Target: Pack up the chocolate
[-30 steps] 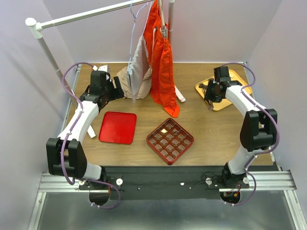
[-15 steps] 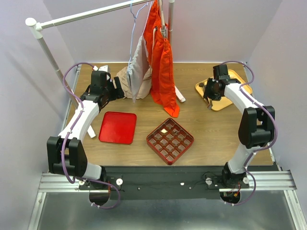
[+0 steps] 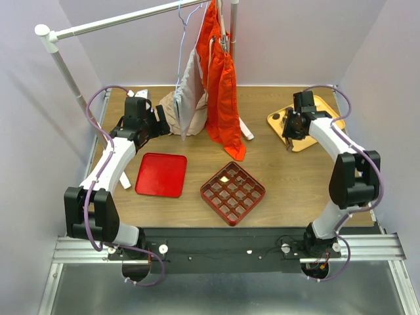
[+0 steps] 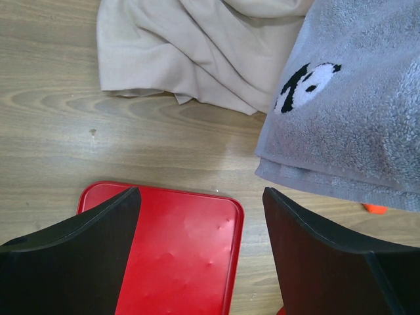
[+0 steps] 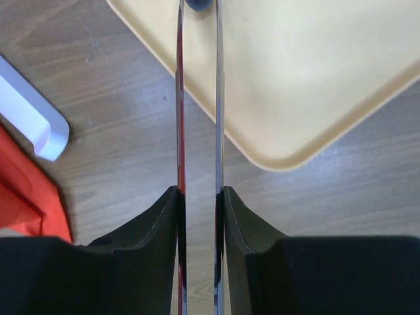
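Observation:
My right gripper is shut on a pair of shiny metal tongs, its pads pressing the two blades close together. The blades reach out over the yellow-orange tray, and a dark lump of chocolate sits between their tips at the frame's top edge. From above, this gripper hangs over the tray's left part at the back right. The red gridded box stands at front centre with one pale piece in a cell. My left gripper is open and holds nothing.
A flat red lid lies left of the box, under my left gripper. Beige cloth lies behind it, and a grey panda towel hangs from a hanger. Orange garments hang from a rail at centre back. A white strip lies beside the tray.
The tongs' blades have come closer together as my right gripper narrowed. That gripper shifted slightly over the tray's left part. The left arm has stayed still.

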You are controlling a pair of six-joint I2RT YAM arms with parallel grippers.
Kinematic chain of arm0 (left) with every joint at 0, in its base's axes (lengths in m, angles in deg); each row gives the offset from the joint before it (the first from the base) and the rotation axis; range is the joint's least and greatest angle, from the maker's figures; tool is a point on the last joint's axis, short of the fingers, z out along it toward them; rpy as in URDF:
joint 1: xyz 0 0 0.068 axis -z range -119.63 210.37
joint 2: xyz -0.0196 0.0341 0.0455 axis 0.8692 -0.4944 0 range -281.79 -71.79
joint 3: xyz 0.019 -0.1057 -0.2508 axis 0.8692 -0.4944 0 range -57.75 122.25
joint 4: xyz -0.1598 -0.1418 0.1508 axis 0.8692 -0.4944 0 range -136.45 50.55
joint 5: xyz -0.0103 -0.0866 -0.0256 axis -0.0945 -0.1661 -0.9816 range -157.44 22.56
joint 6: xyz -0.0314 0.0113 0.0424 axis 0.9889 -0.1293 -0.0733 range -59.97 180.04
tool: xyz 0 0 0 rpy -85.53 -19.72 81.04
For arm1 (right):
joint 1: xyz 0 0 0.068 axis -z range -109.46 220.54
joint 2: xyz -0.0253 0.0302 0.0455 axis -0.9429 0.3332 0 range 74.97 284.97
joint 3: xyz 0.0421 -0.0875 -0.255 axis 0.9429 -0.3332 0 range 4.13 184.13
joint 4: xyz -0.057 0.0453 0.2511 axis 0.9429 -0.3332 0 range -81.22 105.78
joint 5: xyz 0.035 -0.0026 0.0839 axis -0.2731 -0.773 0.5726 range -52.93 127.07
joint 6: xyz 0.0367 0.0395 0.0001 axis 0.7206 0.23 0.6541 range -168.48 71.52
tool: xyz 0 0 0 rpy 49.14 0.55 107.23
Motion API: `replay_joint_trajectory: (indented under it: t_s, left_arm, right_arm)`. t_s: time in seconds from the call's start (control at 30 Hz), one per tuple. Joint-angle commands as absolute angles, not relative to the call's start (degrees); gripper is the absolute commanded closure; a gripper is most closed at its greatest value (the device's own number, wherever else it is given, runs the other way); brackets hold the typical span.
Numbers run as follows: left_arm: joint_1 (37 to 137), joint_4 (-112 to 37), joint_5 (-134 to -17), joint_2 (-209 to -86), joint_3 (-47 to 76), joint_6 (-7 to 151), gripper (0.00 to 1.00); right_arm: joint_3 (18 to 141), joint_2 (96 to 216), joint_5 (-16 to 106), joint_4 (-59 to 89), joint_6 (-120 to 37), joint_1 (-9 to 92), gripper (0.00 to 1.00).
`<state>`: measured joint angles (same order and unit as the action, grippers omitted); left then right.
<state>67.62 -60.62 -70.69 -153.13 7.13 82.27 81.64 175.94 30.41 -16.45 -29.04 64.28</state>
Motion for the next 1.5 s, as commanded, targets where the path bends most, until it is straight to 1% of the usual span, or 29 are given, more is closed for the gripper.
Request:
replay_joint_trajectory:
  t_s: [0.0, 0.17, 0.23, 0.27, 0.4, 0.53, 0.63, 0.83, 1.1, 1.2, 1.47]
  left_arm:
    - [67.66, -60.98, -70.78, -152.73, 8.00, 81.83, 0.16]
    - [67.66, -60.98, -71.22, -152.73, 8.26, 82.18, 0.16]
    - [67.66, -60.63, -71.83, -152.56, 8.43, 82.36, 0.16]
    - [67.66, -60.63, -71.84, -152.47, 8.52, 82.53, 0.16]
    - [67.66, -60.63, -71.22, -152.21, 9.14, 82.71, 0.16]
    - [67.66, -60.63, -70.96, -152.29, 9.58, 82.89, 0.16]
    - [67.66, -60.81, -70.87, -152.56, 9.93, 83.15, 0.15]
    - [67.66, -60.98, -70.43, -152.47, 10.37, 83.59, 0.16]
    - [67.66, -62.04, -69.03, -152.21, 11.33, 83.59, 0.16]
    - [67.66, -62.12, -68.85, -152.38, 11.33, 83.76, 0.16]
    - [67.66, -62.39, -68.85, -152.38, 11.86, 84.29, 0.16]
  right_arm:
    - [76.65, 167.71, 28.63, -15.78, -28.54, 64.56, 0.73]
    - [74.79, 157.79, 31.44, -20.15, -27.83, 64.65, 0.73]
    - [73.92, 154.96, 34.86, -21.75, -27.66, 64.65, 0.73]
    - [72.78, 151.73, 36.44, -23.06, -27.65, 64.65, 0.74]
    - [69.61, 144.96, 46.36, -27.81, -29.05, 64.47, 0.73]
    - [68.99, 140.19, 52.70, -33.34, -31.34, 63.69, 0.74]
    - [70.65, 138.17, 54.29, -38.00, -32.14, 61.15, 0.73]
    - [73.21, 137.46, 56.75, -43.02, -31.70, 55.17, 0.74]
    - [71.54, 137.02, 59.82, -46.09, -32.22, 47.43, 0.73]
    - [70.58, 136.76, 61.76, -46.45, -32.84, 45.67, 0.73]
    - [70.39, 139.82, 61.59, -45.84, -33.01, 37.76, 0.73]
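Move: The brown chocolate box, where the right gripper must carry its tongs, has its middle about 24 cm back, 25 cm to the right hand's left and roughly 10 cm below. The yellow tray's middle is some 11 cm ahead and 8 cm to the right of the hand. The orange cloth's lower end hangs about 23 cm to the hand's left and 2 cm back. From the left hand, the box lies some 22 cm back, 30 cm right and 18 cm below. Keep the right gripper shut on the tongs, their tips still squeezed around a dark chocolate. Draw it back and up off the yellow tray by about 10 cm, then swing it level, back and left, to the brown box's right side, turning some 40 degrees counter-clockwise and rolling its left side up, until the tongs reach over the box's far part. ##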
